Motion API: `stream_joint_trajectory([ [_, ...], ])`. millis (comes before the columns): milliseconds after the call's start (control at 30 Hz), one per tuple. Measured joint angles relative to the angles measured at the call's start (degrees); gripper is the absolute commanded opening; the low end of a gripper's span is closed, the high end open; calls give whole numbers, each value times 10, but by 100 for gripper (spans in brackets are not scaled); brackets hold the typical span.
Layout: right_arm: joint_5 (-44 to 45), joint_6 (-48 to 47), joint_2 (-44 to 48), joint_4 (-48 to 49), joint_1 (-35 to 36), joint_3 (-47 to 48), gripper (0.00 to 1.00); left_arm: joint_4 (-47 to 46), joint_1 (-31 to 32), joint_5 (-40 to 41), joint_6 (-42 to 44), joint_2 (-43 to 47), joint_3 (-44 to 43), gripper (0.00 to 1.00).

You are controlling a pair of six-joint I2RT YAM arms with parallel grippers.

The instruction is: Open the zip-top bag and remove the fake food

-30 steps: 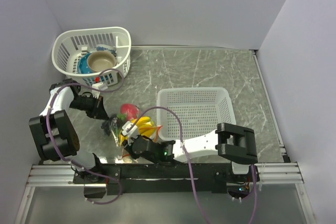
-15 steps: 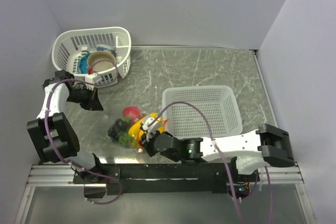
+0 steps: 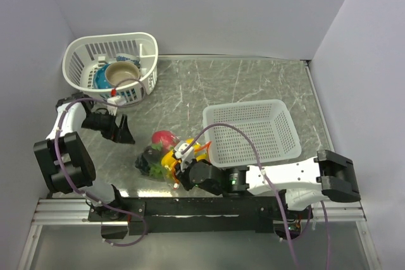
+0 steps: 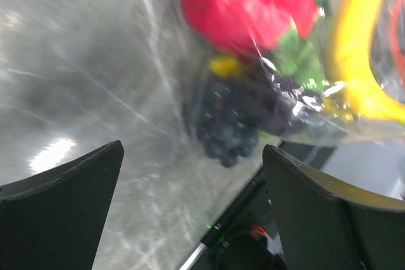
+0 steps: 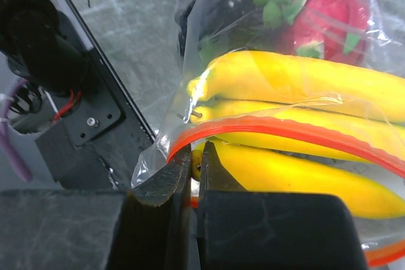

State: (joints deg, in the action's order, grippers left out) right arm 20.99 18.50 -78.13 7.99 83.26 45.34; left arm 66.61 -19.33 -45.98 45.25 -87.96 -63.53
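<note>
The clear zip-top bag (image 3: 166, 156) lies on the grey table near its front edge, with the fake food inside: a yellow banana bunch (image 5: 304, 83), a red dragon fruit (image 5: 329, 11) and a dark bumpy cluster (image 4: 234, 118). My right gripper (image 5: 196, 156) is shut on the bag's edge at the orange-red zip strip (image 5: 285, 128), which curves across the bananas. In the top view that gripper (image 3: 183, 170) sits at the bag's near side. My left gripper (image 3: 124, 132) hangs open just left of the bag, nothing between its fingers (image 4: 63, 194).
A rectangular white mesh basket (image 3: 247, 107) stands right of the bag, close to the right arm. A round white basket (image 3: 149, 45) at the back left holds a tan bowl (image 3: 122, 74) and a blue item (image 3: 100, 80). The black rail (image 3: 190, 210) runs along the near edge.
My left gripper has opened and swung back toward the bag. The right gripper shut on the bag's edge and drew it slightly right; the rectangular basket also shifted right.
</note>
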Motion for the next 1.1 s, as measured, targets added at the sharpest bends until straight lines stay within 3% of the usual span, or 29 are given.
stream_joint_trajectory([
  [167, -9, 2, -33, 2, 0, 1, 0, 16, 19, 11, 23, 0, 37, 99],
  [467, -24, 19, -68, 37, 0, 1, 0, -77, 83, 47, -12, -10, 90, 97],
  [600, -28, 28, -75, 48, 0, 1, 0, -103, 113, 48, -33, -33, 81, 75],
  [767, -38, 38, -76, 58, -1, 0, 0, -109, 127, 32, -45, -73, 44, 64],
  [833, -42, 42, -76, 64, -2, -4, 0, -106, 130, 18, -42, -90, 34, 37],
  [867, -43, 44, -76, 66, -2, -6, 0, -104, 132, 11, -39, -99, 31, 2],
  [1100, -46, 46, -76, 70, -3, -7, 0, -46, 145, -16, 11, -143, 7, 1],
])
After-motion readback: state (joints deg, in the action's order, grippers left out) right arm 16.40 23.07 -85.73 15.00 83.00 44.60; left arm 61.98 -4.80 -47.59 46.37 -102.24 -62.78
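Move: The bag's closed end, with the dark grapes inside, lies about 9 cm right of the open left gripper, 5 cm back and some 8 cm below. At about that depth, the red fruit is roughly 14 cm to that gripper's right and 1 cm ahead, and the bananas are about 20 cm right and 6 cm back. The right gripper already holds the orange-rimmed mouth; from it the grapes lie about 10 cm left, 6 cm ahead and 12 cm below. Bring the open left gripper down about 5 cm, first drawing back a little, then sweeping right some 6 cm to the bag's closed end while turning roughly 15 degrees clockwise; shut the fingers there to pinch the film beside the dark grapes. Meanwhile lower the right gripper and ease it slightly left, keeping its fingers shut on the mouth's rim. ##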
